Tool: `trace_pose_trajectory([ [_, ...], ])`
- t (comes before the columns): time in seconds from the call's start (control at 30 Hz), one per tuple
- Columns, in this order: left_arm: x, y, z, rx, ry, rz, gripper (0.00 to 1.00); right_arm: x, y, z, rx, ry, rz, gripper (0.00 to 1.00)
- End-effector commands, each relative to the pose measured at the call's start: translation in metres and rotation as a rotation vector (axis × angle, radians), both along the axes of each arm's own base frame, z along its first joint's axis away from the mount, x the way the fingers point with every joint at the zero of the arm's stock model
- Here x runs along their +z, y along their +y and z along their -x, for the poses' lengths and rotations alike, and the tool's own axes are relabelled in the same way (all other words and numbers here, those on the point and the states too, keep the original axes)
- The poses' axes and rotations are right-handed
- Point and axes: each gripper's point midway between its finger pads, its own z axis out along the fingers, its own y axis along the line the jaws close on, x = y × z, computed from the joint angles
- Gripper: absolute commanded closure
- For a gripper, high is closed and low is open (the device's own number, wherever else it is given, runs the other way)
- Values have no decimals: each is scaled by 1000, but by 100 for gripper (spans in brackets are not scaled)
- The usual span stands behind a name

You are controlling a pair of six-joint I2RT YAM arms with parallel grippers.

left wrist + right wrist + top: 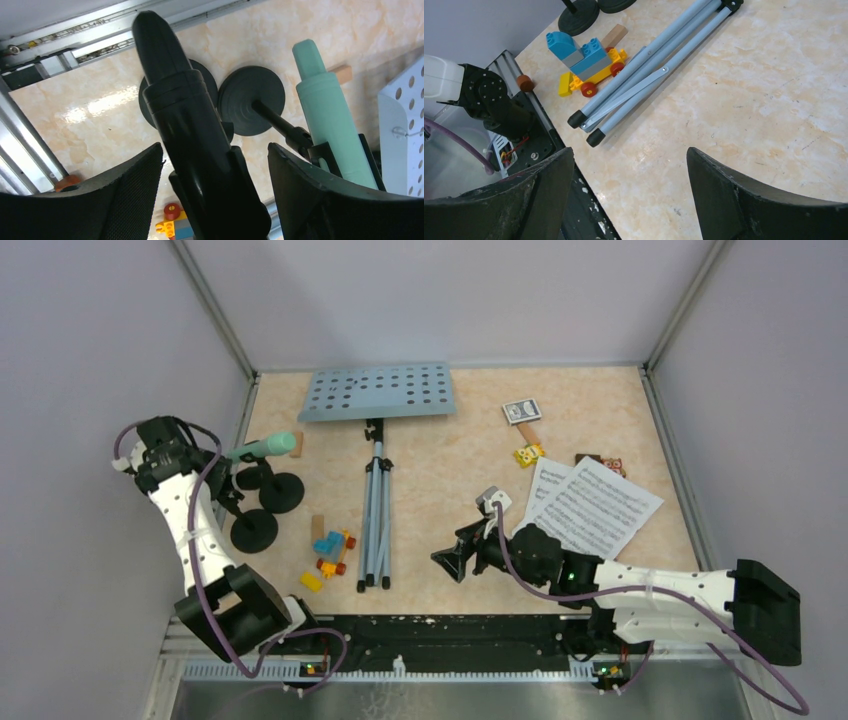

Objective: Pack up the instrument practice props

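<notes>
My left gripper [215,147] stands open astride the black microphone [192,135], a narrow gap showing on each side of it. Beside it the mint-green microphone [325,115] sits in its holder clip, over two black round bases [252,100]. From above, my left gripper [232,492] is down among the mic holders [282,492], with the mint-green microphone [265,447] just behind; the black one is hidden there. The pale-blue music desk [378,392] and its tripod pole [375,510] lie flat mid-table. White sheet-music pages [590,505] lie right. My right gripper [447,562] [629,150] hangs open over bare tabletop.
Colourful toy bricks [330,555] [584,60] lie left of the tripod feet [589,127]. A card pack [521,410], a yellow toy [528,454] and a tan block [297,443] sit farther back. Walls close three sides; a black rail [450,630] runs along the near edge.
</notes>
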Motion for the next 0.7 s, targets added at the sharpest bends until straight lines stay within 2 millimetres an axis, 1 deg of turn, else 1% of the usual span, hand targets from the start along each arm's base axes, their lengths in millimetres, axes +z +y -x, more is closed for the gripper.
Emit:
trace_pose_trajectory([
  [0.0,11,-7,-13,-32,-105,17,22,12,1,2,2,-1,-47,19],
  [0.17,10,-13,-15,-45,-124,46,35,11,-1,2,-10,8,-44,19],
  [0.23,14,-14,-16,-49,-140,43,43,11,-2,2,-11,11,-45,19],
  [0.3,24,-15,-16,-51,-165,26,53,10,-2,2,-11,13,-45,19],
  [0.37,39,-14,-14,-47,-194,0,68,10,-2,2,-12,15,-45,19],
  [0.4,47,-14,-13,-44,-205,-12,80,10,-3,2,-12,16,-44,19],
  [0.43,57,-13,-11,-39,-216,-29,88,10,-3,3,-11,16,-43,20],
  [0.5,77,-12,-5,-23,-238,-63,100,10,-4,3,-11,18,-43,20],
  [0.6,110,-13,3,-3,-283,-109,100,9,-5,4,-10,20,-38,20],
  [0.67,127,-18,6,-9,-317,-119,100,9,-6,4,-12,19,-38,20],
])
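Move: The black microphone on its desk stand lies almost between my open left fingers, its middle about 1 cm ahead, 1 cm to the right and 1 cm below. Its round base is on the table some 6 cm right, 2 cm back and 20 cm down. The green microphone is roughly 11 cm right and 8 cm ahead, slightly lower. From my right hand, the black microphone is about 47 cm left, 13 cm ahead and a little higher. I close my left fingers around the black microphone while easing the hand about 2 cm to the right and a touch forward, then drifting back. Once they have narrowed on the body, I lift straight up some 5 cm, squeezing the gap much smaller as I rise and tilting the fingertips slightly forward. ##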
